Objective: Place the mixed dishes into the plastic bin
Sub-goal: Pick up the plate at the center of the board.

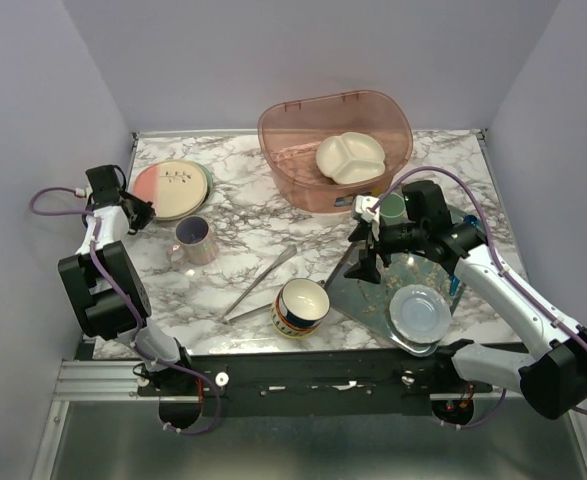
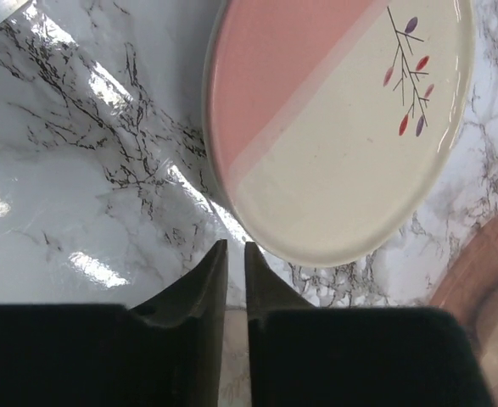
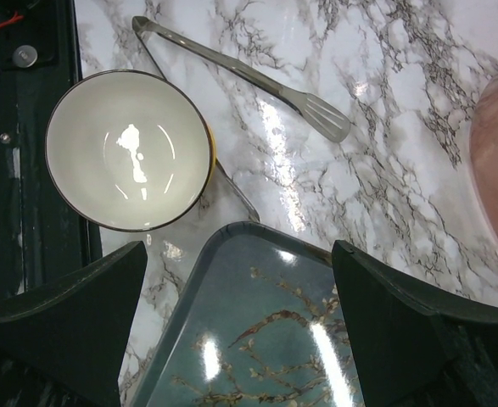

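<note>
The pink-and-cream plate (image 1: 168,188) (image 2: 333,127) lies on a mint-green plate (image 1: 207,178) at the far left. My left gripper (image 1: 140,211) (image 2: 232,244) hovers just off the plate's near rim, its jaws a narrow slit apart with nothing between them. A lilac mug (image 1: 193,240) stands nearby. The navy-and-yellow bowl (image 1: 301,306) (image 3: 128,161) sits at the front centre. My right gripper (image 1: 365,262) (image 3: 238,250) hangs wide open and empty over the floral tray's corner. The pink plastic bin (image 1: 333,150) (image 3: 496,161) at the back holds a cream divided dish (image 1: 351,157).
Long metal tongs (image 1: 263,280) (image 3: 257,76) lie between the mug and the bowl. The floral tray (image 1: 373,300) (image 3: 257,339) carries a pale blue plate (image 1: 420,312). A green cup (image 1: 393,207) stands by the right wrist. Grey walls enclose three sides.
</note>
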`<state>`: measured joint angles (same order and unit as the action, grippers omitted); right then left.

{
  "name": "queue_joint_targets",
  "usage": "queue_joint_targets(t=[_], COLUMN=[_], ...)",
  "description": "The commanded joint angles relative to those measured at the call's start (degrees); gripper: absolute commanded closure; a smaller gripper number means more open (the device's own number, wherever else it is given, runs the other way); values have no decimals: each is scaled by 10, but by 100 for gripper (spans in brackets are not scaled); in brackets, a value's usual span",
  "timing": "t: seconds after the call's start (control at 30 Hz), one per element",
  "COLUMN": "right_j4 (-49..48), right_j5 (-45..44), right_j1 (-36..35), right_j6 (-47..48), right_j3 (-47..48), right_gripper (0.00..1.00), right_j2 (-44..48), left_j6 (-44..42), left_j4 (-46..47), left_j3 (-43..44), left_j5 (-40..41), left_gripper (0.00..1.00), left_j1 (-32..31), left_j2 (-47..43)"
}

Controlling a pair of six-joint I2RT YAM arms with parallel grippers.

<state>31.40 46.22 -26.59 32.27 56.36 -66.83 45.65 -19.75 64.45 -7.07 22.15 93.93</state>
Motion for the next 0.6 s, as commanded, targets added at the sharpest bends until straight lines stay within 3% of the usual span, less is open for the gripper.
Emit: queue_joint_targets(t=[0.0, 0.17, 0.57], right_j4=[12, 13, 12], right_j5=[-7, -7, -16], right_j1=[-5, -7, -15], right_j6=[9, 10, 10], right_j3=[4, 5, 8], right_gripper=[2, 2, 2], right_j2=[5, 4, -3], left_j6=[4, -1, 0], left_j4=[22, 13, 12], left_j3=[2, 26, 72], left_j5=[7, 8, 14], left_gripper=[64, 58, 61], left_j1=[9, 18, 19], left_j2=[18, 49, 101])
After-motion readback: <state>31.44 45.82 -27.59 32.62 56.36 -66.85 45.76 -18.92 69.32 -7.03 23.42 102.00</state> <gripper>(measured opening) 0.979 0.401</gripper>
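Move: The pink-and-cream plate on top of the stack has its middle about 11 cm ahead of the left hand, 2 cm to its right and some 6 cm below, its near rim just beyond the fingertips. The green-rimmed plate under it sticks out about 1 cm to its right and 1 cm farther out. The mug stands 6 cm back and 9 cm to the hand's right. From the idle right hand that plate lies roughly 30 cm ahead, 42 cm left and 16 cm lower. The near rim of the pink-and-cream plate is what the left hand comes down to: it sinks about 2.5 cm while easing left, then levels off and slides forward, some 2 cm forward and 2 cm left in all. Its fingers spread from almost shut to a bit under half open, the wrist barely tilting; the tips end close to the rim, touch not visible. ##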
